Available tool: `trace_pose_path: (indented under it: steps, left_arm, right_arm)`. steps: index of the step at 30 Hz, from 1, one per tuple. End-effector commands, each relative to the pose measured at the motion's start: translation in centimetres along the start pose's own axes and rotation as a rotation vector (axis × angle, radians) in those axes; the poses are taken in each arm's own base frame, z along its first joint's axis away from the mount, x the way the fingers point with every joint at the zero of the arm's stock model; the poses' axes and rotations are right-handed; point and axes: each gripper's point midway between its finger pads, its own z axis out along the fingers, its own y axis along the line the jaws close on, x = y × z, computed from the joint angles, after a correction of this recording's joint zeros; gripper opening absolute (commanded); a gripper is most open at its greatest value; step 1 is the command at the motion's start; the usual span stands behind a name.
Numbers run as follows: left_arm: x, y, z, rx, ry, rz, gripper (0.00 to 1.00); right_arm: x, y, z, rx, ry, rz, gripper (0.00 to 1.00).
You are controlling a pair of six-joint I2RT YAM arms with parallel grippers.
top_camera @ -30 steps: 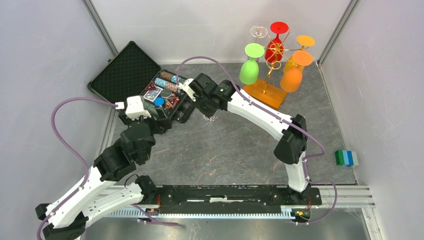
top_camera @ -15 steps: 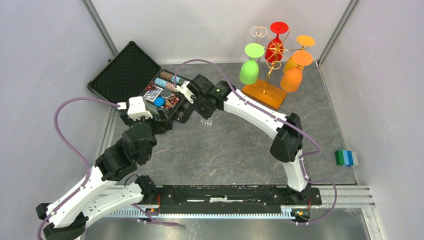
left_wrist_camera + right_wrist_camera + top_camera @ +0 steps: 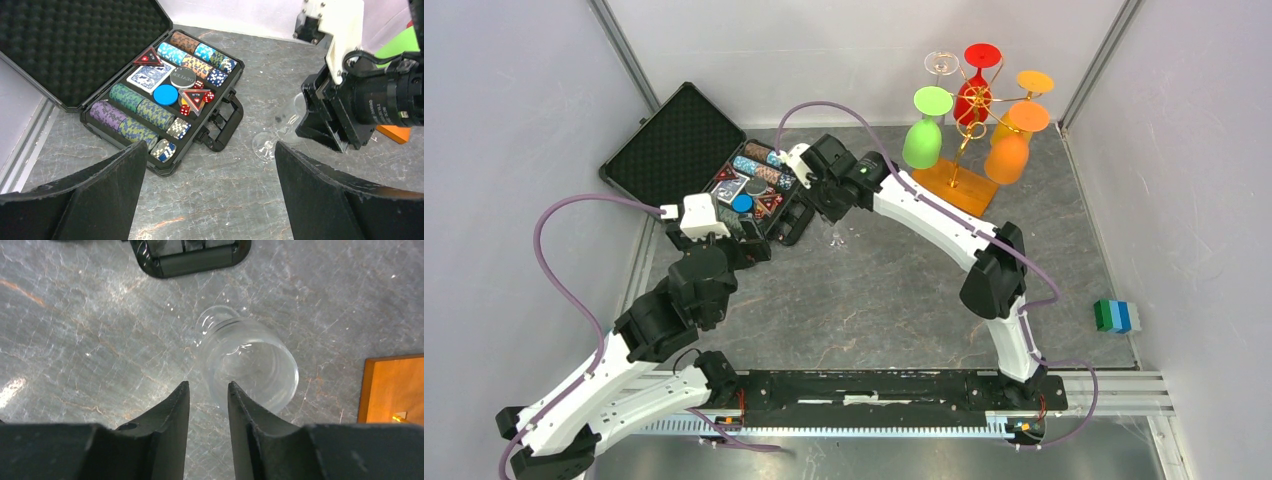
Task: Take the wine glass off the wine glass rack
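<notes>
A clear wine glass (image 3: 836, 238) stands upright on the grey table beside the poker case; it also shows in the left wrist view (image 3: 270, 141) and the right wrist view (image 3: 247, 362). My right gripper (image 3: 824, 205) hovers just above it (image 3: 208, 387), jaws a little apart with nothing between them; the glass lies just right of the gap. The gold wire wine glass rack (image 3: 969, 130) on its orange-brown base (image 3: 954, 188) stands at the back with green, red, orange and clear glasses hanging. My left gripper (image 3: 210, 200) is wide open and empty over the table.
An open black case (image 3: 754, 190) of poker chips, cards and dice lies left of the glass, its handle (image 3: 227, 125) facing it. Blue and green blocks (image 3: 1116, 315) sit at the right edge. Grey walls enclose the table.
My right gripper has moved only slightly and is still just above the clear glass, which stays standing on the table. The left arm has barely moved.
</notes>
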Motion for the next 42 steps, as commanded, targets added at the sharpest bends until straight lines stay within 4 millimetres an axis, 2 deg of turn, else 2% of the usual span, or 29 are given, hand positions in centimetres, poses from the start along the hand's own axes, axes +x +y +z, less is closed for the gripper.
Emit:
trace_pose_path:
  steps: [1,4,7,10,13,18,26,30,37,42]
  left_arm:
    - [-0.9,-0.3,0.0,0.011,-0.027,-0.039,1.0]
    - [-0.9,-0.4,-0.1,0.016,-0.028,-0.042,1.0]
    - [-1.0,-0.9,-0.1,0.049,-0.029,-0.048,1.0]
    - [-1.0,-2.1,-0.3,0.122,-0.037,-0.067,1.0]
    - [-1.1,-2.9,-0.6,0.183,-0.043,-0.085,1.0]
    - [-1.4,-4.5,-1.0,0.268,-0.044,-0.086,1.0]
    - [-1.9,-6.7,-1.8,0.393,-0.048,-0.113,1.0]
    - [-2.2,-7.6,-2.2,0.45,-0.053,-0.119,1.0]
    - [-2.3,-8.8,-2.3,0.489,-0.041,-0.113,1.0]
    - [-2.1,-9.2,-2.2,0.498,-0.029,-0.119,1.0]
  right_arm:
    - [-4.0,-1.5,-1.9,0.037,-0.142,0.034,0.41]
    - [-5.2,-2.0,-2.8,0.05,-0.194,0.045,0.45]
    - [-6.6,-2.3,-4.2,0.056,-0.267,0.05,0.57]
    - [-8.4,-3.0,-6.7,0.066,-0.367,0.073,0.63]
    - [-9.8,-3.8,-9.7,0.078,-0.455,0.112,0.66]
    - [-9.8,-6.7,-16.0,0.161,-0.583,0.197,0.69]
    - [-5.9,-12.4,-25.7,0.37,-0.694,0.298,0.73]
    - [-1.9,-16.3,-29.2,0.546,-0.675,0.368,0.77]
    - [4.4,-22.6,-32.6,0.804,-0.588,0.462,0.92]
    - [7.2,-26.3,-33.1,0.84,-0.572,0.527,0.94]
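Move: The clear wine glass just set down has its rim at the right fingertips, its middle about 2 cm ahead, 1 cm right and 8 cm below; the case handle is 5 cm ahead, 8 cm left. On the rack, the front orange glass hangs some 10 cm ahead, 35 right and 6 higher, the green one 13 ahead, 19 right and 6 higher. From the left hand the clear glass is roughly 14 cm ahead, 16 right and 21 below. Ease the right gripper slightly forward and up off the clear glass's rim, opening from about a third to nearly wide, then lift some 26 cm and sweep about 30 cm right towards the rack, levelling the steeply down-pointing fingers and turning clockwise. Meanwhile swing the open left gripper about 8 cm right towards the standing glass, turning clockwise some 25 degrees. ##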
